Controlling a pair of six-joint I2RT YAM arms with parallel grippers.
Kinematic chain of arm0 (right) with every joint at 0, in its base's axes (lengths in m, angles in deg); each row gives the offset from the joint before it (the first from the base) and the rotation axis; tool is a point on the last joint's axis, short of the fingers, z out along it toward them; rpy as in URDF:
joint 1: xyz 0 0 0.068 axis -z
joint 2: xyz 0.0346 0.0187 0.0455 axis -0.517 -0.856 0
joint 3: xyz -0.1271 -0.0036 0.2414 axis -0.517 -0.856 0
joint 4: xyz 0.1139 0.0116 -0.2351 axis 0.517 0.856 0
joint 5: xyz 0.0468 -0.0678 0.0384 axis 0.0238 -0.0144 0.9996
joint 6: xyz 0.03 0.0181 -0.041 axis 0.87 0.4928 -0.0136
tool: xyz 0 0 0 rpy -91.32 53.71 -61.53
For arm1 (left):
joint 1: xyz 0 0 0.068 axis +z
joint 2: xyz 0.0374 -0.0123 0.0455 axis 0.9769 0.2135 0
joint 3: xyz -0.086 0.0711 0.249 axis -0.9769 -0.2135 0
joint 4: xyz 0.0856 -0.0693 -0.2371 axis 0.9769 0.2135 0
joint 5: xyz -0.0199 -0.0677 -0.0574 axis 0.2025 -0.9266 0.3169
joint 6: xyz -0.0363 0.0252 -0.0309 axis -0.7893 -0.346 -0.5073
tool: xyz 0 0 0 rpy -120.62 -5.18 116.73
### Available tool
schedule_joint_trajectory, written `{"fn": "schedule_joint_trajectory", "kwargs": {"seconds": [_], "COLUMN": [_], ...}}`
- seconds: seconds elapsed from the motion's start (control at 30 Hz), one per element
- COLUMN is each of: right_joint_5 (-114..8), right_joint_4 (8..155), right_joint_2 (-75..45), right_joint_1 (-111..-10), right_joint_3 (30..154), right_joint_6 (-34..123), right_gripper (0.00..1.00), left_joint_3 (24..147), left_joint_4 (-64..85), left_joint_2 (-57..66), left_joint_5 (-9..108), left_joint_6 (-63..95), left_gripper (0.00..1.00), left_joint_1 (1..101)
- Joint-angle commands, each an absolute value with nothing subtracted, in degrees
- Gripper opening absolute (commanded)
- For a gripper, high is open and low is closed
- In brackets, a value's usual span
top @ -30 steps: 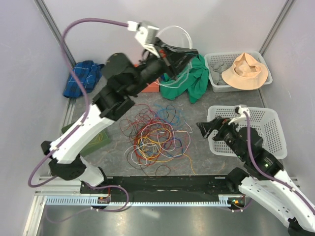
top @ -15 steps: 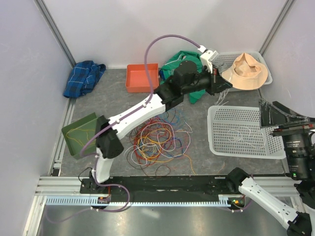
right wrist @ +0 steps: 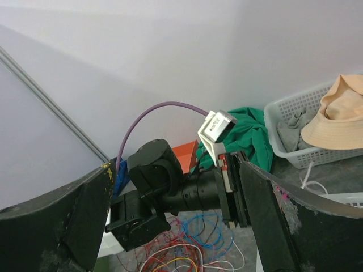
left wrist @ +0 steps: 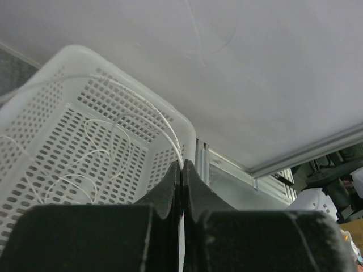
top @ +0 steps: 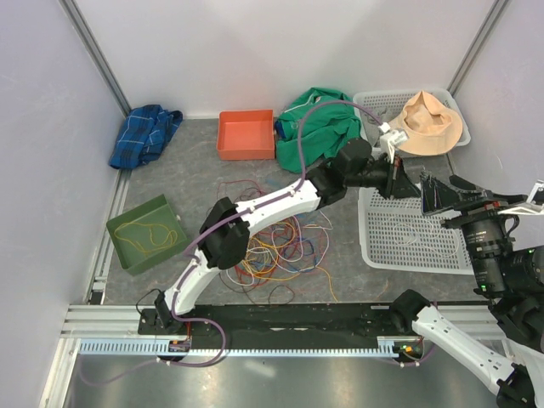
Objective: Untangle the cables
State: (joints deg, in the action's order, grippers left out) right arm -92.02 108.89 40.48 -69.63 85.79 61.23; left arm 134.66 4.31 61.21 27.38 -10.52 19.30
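Note:
The cables (top: 268, 242) lie as a tangle of red, yellow, orange, blue and white loops on the floor mid-scene; their blue and red loops (right wrist: 195, 249) show low in the right wrist view. My left gripper (top: 413, 184) reaches over the back edge of the white basket (top: 459, 251). It is shut (left wrist: 182, 165) on a thin white cable (left wrist: 161, 119), which loops down into the basket (left wrist: 62, 62). My right gripper (top: 446, 194) is raised just right of it, open and empty (right wrist: 176, 175), facing the left wrist.
A green tray (top: 127, 223) holding a yellow cable sits at the left. An orange bin (top: 246, 134), a green cloth (top: 310, 136) and a blue cloth (top: 144, 134) lie along the back. A second basket (top: 374, 106) with a tan hat (top: 425, 123) stands back right.
My left arm swung from the back middle across to the right and down over the white basket, still shut on the white cable. My right arm rose from beside the basket.

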Motion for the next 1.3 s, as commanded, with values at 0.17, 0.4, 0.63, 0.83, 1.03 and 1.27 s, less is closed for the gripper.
{"fn": "schedule_joint_trajectory", "kwargs": {"seconds": [0.17, 0.4, 0.63, 0.83, 1.03, 1.27], "right_joint_5": [-92.2, -92.2, -91.3, -86.1, -73.9, -74.4], "right_joint_4": [108.7, 108.7, 108.9, 110.0, 103.4, 90.1], "right_joint_2": [39.1, 39.2, 38.7, 35.0, 27.2, 24.3], "right_joint_1": [-69.7, -69.7, -69.7, -69.7, -69.6, -69.8], "right_joint_3": [84.4, 84.8, 82.6, 75.6, 64.1, 50.1], "right_joint_6": [61.5, 61.7, 62.2, 64.1, 67.0, 74.9], "right_gripper": [0.98, 0.98, 0.98, 0.98, 0.98, 0.98], "left_joint_3": [134.4, 129.9, 118.7, 93.8, 74.5, 53.5], "left_joint_4": [5.4, 8.9, 11.9, 14.0, 20.1, 27.8], "left_joint_2": [60.0, 53.3, 40.8, 23.2, 1.8, -20.2], "left_joint_5": [27.5, 37.3, 51.7, 72.7, 88.9, 90.0], "left_joint_6": [-3.4, 2.4, 4.7, 1.0, -8.6, -21.2], "left_gripper": [0.34, 1.0, 1.0, 1.0, 1.0, 1.0], "left_joint_1": [15.1, 15.2, 16.4, 17.6, 18.3, 19.0]}}
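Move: The left gripper holds the white cable over the left half of the white basket, whose middle is about 12 cm to its right, 3 cm ahead and some 23 cm below. The cable tangle lies roughly 33 cm to its left, about 2 cm back and 27 cm down. From the high, empty right gripper, the tangle is some 29 cm left, 7 cm ahead and 46 cm below; the white basket is about 16 cm right, 11 cm ahead and 41 cm below. Draw the left gripper back about 5 cm and open it wide to let go of the white cable at the white basket, then sweep it some 35 cm left to above the tangle, turning it counter-clockwise from pointing right towards forward. Late on, sink the open right gripper about 27 cm, also leftward and a little forward towards the tangle, tipping its fingers down some 35 degrees. ##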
